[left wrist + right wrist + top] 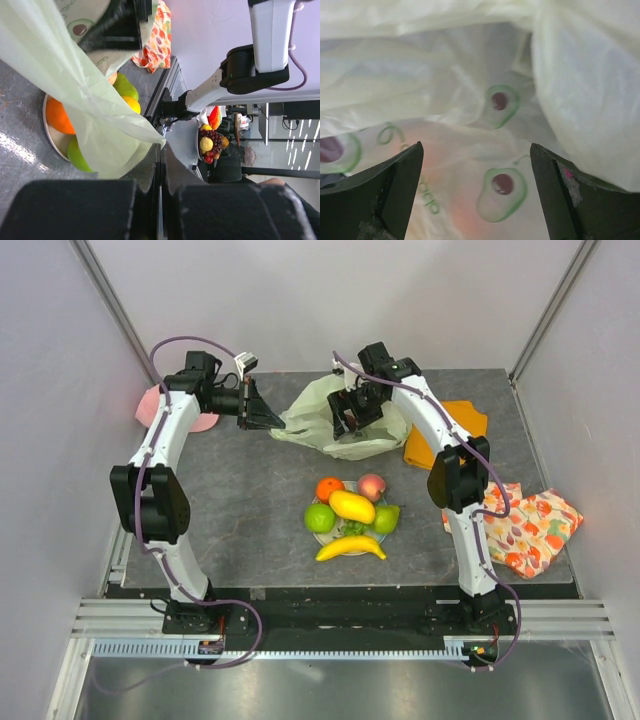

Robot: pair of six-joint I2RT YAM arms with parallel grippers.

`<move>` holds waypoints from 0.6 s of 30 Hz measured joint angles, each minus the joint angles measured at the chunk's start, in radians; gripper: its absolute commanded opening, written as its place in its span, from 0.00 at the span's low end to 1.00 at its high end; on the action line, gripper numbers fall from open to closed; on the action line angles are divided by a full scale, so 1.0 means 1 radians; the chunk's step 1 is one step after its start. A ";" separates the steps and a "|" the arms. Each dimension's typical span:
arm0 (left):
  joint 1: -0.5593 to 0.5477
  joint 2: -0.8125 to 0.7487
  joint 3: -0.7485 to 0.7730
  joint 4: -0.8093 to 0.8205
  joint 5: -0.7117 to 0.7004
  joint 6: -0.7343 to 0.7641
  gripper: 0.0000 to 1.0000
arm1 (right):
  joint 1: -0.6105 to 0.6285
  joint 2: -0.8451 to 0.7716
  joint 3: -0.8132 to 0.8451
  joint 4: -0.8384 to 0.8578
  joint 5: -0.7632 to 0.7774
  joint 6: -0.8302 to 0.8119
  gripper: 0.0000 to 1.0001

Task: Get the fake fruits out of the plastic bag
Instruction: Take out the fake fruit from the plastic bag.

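The pale yellow-green plastic bag (325, 418) lies crumpled at the back of the table. My left gripper (262, 418) is shut on its left edge; in the left wrist view the jaws (162, 150) pinch the bag film (75, 90). My right gripper (350, 415) hangs open over the bag's mouth, and its wide-apart fingers (476, 165) frame avocado-printed film (502, 192) with an orange-pink blur behind it. Several fake fruits sit on the plate (322, 536): orange (329, 489), peach (372, 486), mango (352, 506), green apple (319, 517), pear (387, 518), banana (350, 548).
An orange cloth (445, 435) lies behind the right arm, partly under the bag. A leaf-patterned cloth (530, 525) is at the right edge. A pink cap (160, 408) sits at the far left behind the left arm. Walls close in the table on three sides.
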 measured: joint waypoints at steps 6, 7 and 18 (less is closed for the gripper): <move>-0.008 -0.016 -0.010 -0.051 -0.037 0.055 0.02 | -0.045 0.069 0.106 0.035 0.113 0.006 0.98; -0.017 -0.020 -0.015 -0.072 -0.053 0.080 0.02 | -0.056 0.094 0.127 0.049 0.126 0.011 0.98; -0.173 -0.033 -0.106 -0.133 -0.137 0.170 0.02 | -0.040 0.319 0.296 0.130 0.129 0.067 0.98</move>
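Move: Inside the bag mouth, the open right hand has the plastic bag's middle about 6 cm ahead, 1 cm to its right and 6 cm below. The peach sits some 13 cm back and 6 cm right, the orange 13 cm back and 4 cm left, both about 8 cm lower. From the left hand, which pinches the bag's rim, the orange is roughly 5 cm back, 10 cm right and 21 cm down; the bag's middle is 14 cm ahead, 15 cm right, 20 cm down. Reaching deeper into the bag with fingers kept wide open, the right hand goes forward about 9 cm, first nearly level and then sinking some 6 cm towards the bottom. Meanwhile the left hand keeps its pinch on the rim and drags it back, down and to the right, about 8 cm in all, towards the orange, turning slightly clockwise. ##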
